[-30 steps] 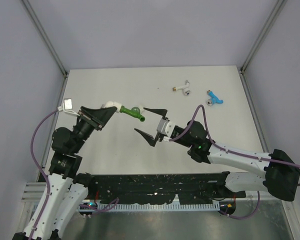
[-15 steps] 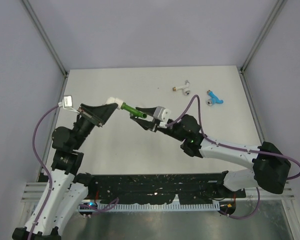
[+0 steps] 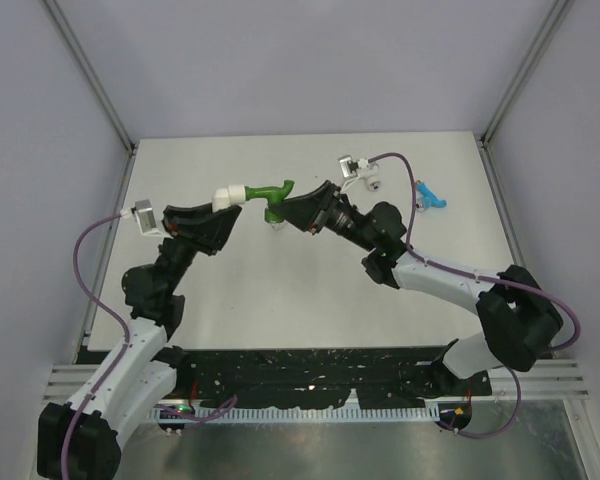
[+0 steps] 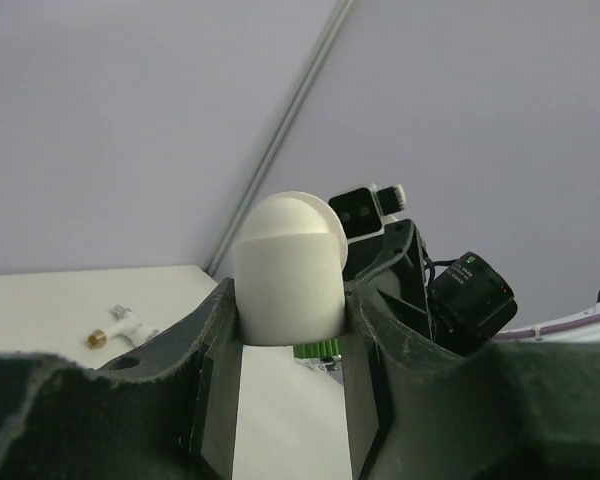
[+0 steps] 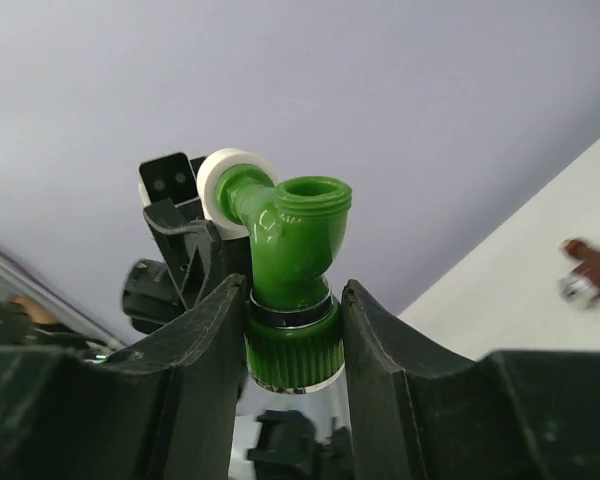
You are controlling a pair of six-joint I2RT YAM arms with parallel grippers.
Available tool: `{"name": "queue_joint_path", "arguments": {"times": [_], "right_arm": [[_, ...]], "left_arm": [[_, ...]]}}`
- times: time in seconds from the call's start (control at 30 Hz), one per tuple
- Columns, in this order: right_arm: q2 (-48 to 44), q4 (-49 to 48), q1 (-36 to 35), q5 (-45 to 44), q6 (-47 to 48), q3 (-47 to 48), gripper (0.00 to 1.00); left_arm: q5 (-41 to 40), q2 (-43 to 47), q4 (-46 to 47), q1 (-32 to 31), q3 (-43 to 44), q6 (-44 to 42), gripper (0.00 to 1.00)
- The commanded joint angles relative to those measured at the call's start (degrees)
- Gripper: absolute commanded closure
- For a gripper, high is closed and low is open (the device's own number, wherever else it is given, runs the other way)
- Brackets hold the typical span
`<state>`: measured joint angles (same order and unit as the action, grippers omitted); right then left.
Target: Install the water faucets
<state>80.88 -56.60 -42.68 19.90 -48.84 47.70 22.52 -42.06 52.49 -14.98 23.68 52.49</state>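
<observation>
The green water faucet [image 3: 271, 191] hangs above the table's middle, its stem joined to a stubby white pipe fitting [image 3: 228, 196]. My left gripper [image 3: 223, 207] is shut on that fitting [image 4: 288, 270]. My right gripper [image 3: 288, 208] is shut on the green faucet's ribbed knob [image 5: 292, 348], with the faucet's open mouth pointing up in the right wrist view. A blue faucet [image 3: 429, 193] and a white faucet [image 3: 369, 179] lie at the back right of the table. A brown faucet [image 5: 592, 272] lies on the table in the right wrist view.
The white table [image 3: 280, 300] is walled by grey panels with metal posts at the back corners. A black rail [image 3: 310, 375] runs along the near edge between the arm bases. The right arm's purple cable [image 3: 412, 190] loops over the loose faucets.
My right gripper was open and apart a second ago; it has moved in and shut on the green faucet. Both grippers have shifted toward the back and the faucet has turned.
</observation>
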Motion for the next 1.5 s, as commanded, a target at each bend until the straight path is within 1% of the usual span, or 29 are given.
{"name": "queue_joint_path", "arguments": {"times": [0.0,0.07,0.17,0.2,0.23,0.27,0.3,0.33,0.43,0.47,0.5,0.53,0.57,0.7,0.77,0.8,0.83,0.87,0.9,0.93,0.97,1.0,1.03,1.1,1.17,1.2,1.3,1.37,1.47], "right_arm": [[5.42,-8.97,1.98,2.85,-29.11,4.06,0.95],[7.01,-9.06,1.98,3.83,-30.88,4.68,0.93],[6.48,-6.08,2.16,3.74,-28.08,4.33,0.77],[5.52,-5.55,2.59,3.48,-25.8,3.63,0.74],[5.08,-4.58,3.03,2.78,-24.74,3.19,0.67],[3.94,-4.23,3.39,2.6,-21.94,2.23,0.63],[3.24,-2.66,3.82,2.16,-20.17,1.96,0.53],[1.92,-1.77,4.18,1.99,-16.85,1.35,0.47],[-0.37,2.27,4.88,-0.12,-9.45,-0.67,0.37],[-1.5,4.02,4.97,-1.0,-5.86,-1.03,0.32],[-2.04,5.17,5.23,-1.61,-4.52,-1.38,0.3],[-3.09,6.75,5.32,-2.32,-0.68,-1.56,0.27],[-3.71,7.46,5.41,-2.67,1.18,-1.65,0.26],[-7.66,12.12,5.41,-5.66,16.38,-2.26,0.24],[-9.76,13.27,5.15,-7.15,26.9,-3.05,0.24],[-10.3,13.09,4.62,-7.94,30.26,-3.23,0.25],[-11.44,13.27,4.27,-8.03,37.08,-3.67,0.25],[-11.97,13.36,3.14,-8.38,40.37,-4.02,0.25],[-13.28,13.53,2.08,-8.74,48.32,-4.63,0.25],[-13.73,13.88,0.33,-8.91,52.49,-4.98,0.25],[-14.78,14.06,-0.91,-9.26,61.14,-5.77,0.25],[-14.96,13.71,-3.53,-9.96,64.8,-6.13,0.24],[-15.57,13.27,-4.6,-10.49,72.75,-7.35,0.24],[-15.67,9.86,-8.11,-10.67,83.75,-10.33,0.21],[-14.79,2.92,-11.11,-11.63,91.07,-13.23,0.19],[-14.44,0.11,-12.51,-12.07,92.33,-13.77,0.19],[-12.08,-2.02,-15.76,-15.23,99.87,-13.95,0.19],[-9.79,-6.14,-18.66,-17.25,104.62,-13.52,0.19],[-4.61,-10.27,-20.25,-19.11,110.52,-12.02,0.19]], "left_arm": [[1.03,-2.93,24.75,0.04,-1.62,-9.33,1.0],[0.6,-5.21,27.39,0.04,-2.06,-10.56,1.0],[-2.65,-6.8,28.2,0.04,-2.5,-10.65,1.0],[-3.97,-6.72,27.41,-0.05,-2.67,-10.22,1.0],[-5.98,-6.54,26.1,0.04,-2.68,-9.61,1.0],[-7.91,-5.84,22.17,0.04,-2.5,-8.99,1.0],[-9.33,-4.88,17.61,0.04,-2.15,-8.55,1.0],[-10.38,-3.74,13.3,0.04,-1.54,-8.28,1.0],[-12.24,0.74,-1.38,0.04,1.18,-8.19,1.0],[-12.85,1.71,-5.17,-0.05,1.97,-8.19,1.0],[-13.55,2.85,-7.81,0.04,2.33,-8.02,1.0],[-14.25,3.91,-10.63,0.04,2.59,-7.67,1.0],[-14.96,5.05,-13.18,-0.05,2.86,-7.4,1.0],[-16.19,7.96,-24.6,0.04,6.28,-7.14,1.0],[-16.63,8.75,-30.49,0.04,8.56,-6.96,1.0],[-17.16,8.93,-34.95,0.04,10.05,-6.7,1.0],[-17.42,9.02,-38.22,0.04,11.2,-6.52,1.0],[-17.6,9.02,-40.77,0.04,12.69,-6.52,1.0],[-17.78,9.1,-43.5,0.04,14.01,-6.17,1.0],[-17.86,8.84,-45.87,0.04,15.15,-5.74,1.0],[-18.04,8.58,-48.68,0.04,16.47,-5.21,1.0],[-17.87,8.23,-50.89,0.04,17.53,-4.68,1.0],[-17.43,7.79,-52.3,-0.05,18.58,-4.15,1.0],[-16.38,7.26,-54.51,0.04,19.91,-2.4,1.0],[-15.15,6.82,-55.47,0.04,20.7,-0.82,1.0],[-14.53,6.82,-56.0,0.04,21.05,-0.2,1.0],[-13.65,6.56,-58.11,0.04,22.54,1.3,1.0],[-12.86,6.64,-59.34,0.04,23.25,1.83,1.0],[-11.89,6.91,-60.4,0.04,23.6,2.79,1.0]]}}
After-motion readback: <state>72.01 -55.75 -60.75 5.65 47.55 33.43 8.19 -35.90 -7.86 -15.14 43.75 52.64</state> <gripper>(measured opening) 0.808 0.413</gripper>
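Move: The right hand already grips the green faucet's ribbed knob; the white elbow it is being screwed into sits about 8 cm left, 2 cm ahead and 3 cm above. The second white elbow lies on the table about 17 cm ahead and 25 cm below, in line sideways; the brown faucet is roughly 12 cm ahead and 21 cm left at table height. From the left hand, gripping the first elbow, the knob is about 8 cm right, 2 cm back and 3 cm lower. Rolling its top forward another 20 degrees or so and sinking, the right hand finishes its twist of the knob as the left rolls slightly the other way; then it opens, backs some 7 cm right off the faucet, and swings back and left, dropping, while unwinding nearly 90 degrees. The left keeps its grip on the elbow, shifts left, sinks about 4 cm and rolls top-forward some 40 degrees. ##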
